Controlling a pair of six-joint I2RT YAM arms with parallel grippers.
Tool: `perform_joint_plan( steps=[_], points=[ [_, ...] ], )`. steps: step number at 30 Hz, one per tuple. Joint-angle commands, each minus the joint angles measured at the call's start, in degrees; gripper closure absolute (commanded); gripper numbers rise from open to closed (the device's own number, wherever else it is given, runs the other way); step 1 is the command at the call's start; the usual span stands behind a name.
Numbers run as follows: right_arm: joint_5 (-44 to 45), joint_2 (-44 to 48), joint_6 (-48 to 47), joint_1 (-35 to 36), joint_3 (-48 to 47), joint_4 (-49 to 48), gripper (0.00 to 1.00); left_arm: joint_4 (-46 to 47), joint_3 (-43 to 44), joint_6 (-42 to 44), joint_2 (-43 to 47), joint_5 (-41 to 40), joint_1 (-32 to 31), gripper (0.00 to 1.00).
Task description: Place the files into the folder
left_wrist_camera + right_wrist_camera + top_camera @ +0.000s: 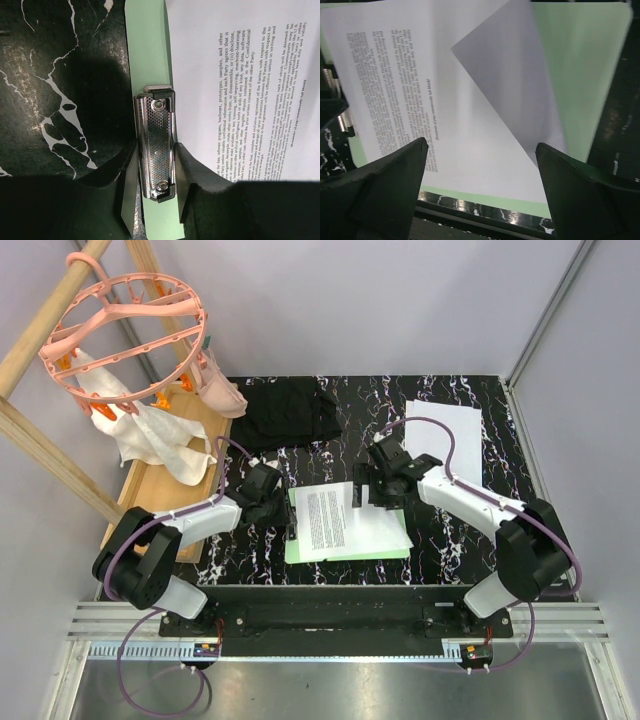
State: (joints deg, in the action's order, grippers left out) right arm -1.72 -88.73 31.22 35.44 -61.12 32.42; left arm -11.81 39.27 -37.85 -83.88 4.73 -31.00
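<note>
The light-green folder (350, 552) lies flat in the middle of the marble table. A printed file (322, 518) rests on it, with its own far right corner folded over. A blank sheet (443, 435) sits at the back right. My left gripper (157, 147) is shut on the folder's metal clip (156, 127), one finger on each long side. The printed file (240, 90) reaches up to the clip. My right gripper (481, 145) hangs open over the far edge of the file, holding nothing. Under it lie the printed file (390, 75), its folded corner (520, 85) and the folder (585, 60).
A black fabric piece (290, 410) lies at the back centre. A pink round hanger rack (125, 335) hangs at the back left over a white cloth rag (155, 440) and a wooden board (160, 490). Grey walls close in both sides.
</note>
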Motion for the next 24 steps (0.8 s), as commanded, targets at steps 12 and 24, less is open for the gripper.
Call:
perform_joint_plan(
  steps=[12, 24],
  points=[
    [22.89, 9.1, -2.74, 0.15, -3.3, 12.75, 0.0, -0.67, 0.46, -0.3, -0.59, -0.25, -0.2, 1.0],
    [3.87, 6.64, -2.14, 1.21, -0.43, -2.76, 0.03, -0.49, 0.2, -0.21, -0.5, 0.1, -0.2, 1.0]
  ],
)
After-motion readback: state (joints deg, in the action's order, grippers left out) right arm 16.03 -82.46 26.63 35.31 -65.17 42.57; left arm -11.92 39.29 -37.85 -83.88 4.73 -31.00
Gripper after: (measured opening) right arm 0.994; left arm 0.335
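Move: The file sheet lies on the green folder under the open right hand, its middle about 5 cm to that hand's left, 1 cm nearer the base and 7 cm below, its far right corner turned back. The folder's clip is some 20 cm left and 2 cm back; the blank sheets lie about 18 cm right and 21 cm out. From the left hand at the clip, the sheet's middle is level ahead and 15 cm to the right, barely lower. Over the file sheet, away from the clip and towards the sheet's right end, the right hand sweeps right about 8 cm, climbs some 4 cm and swings back left about 2 cm at the end. It rolls up to 20 degrees, its left side dipping and fingertips swinging right, fingers still wide open. The left hand stays put, keeping its fingers around the clip. ##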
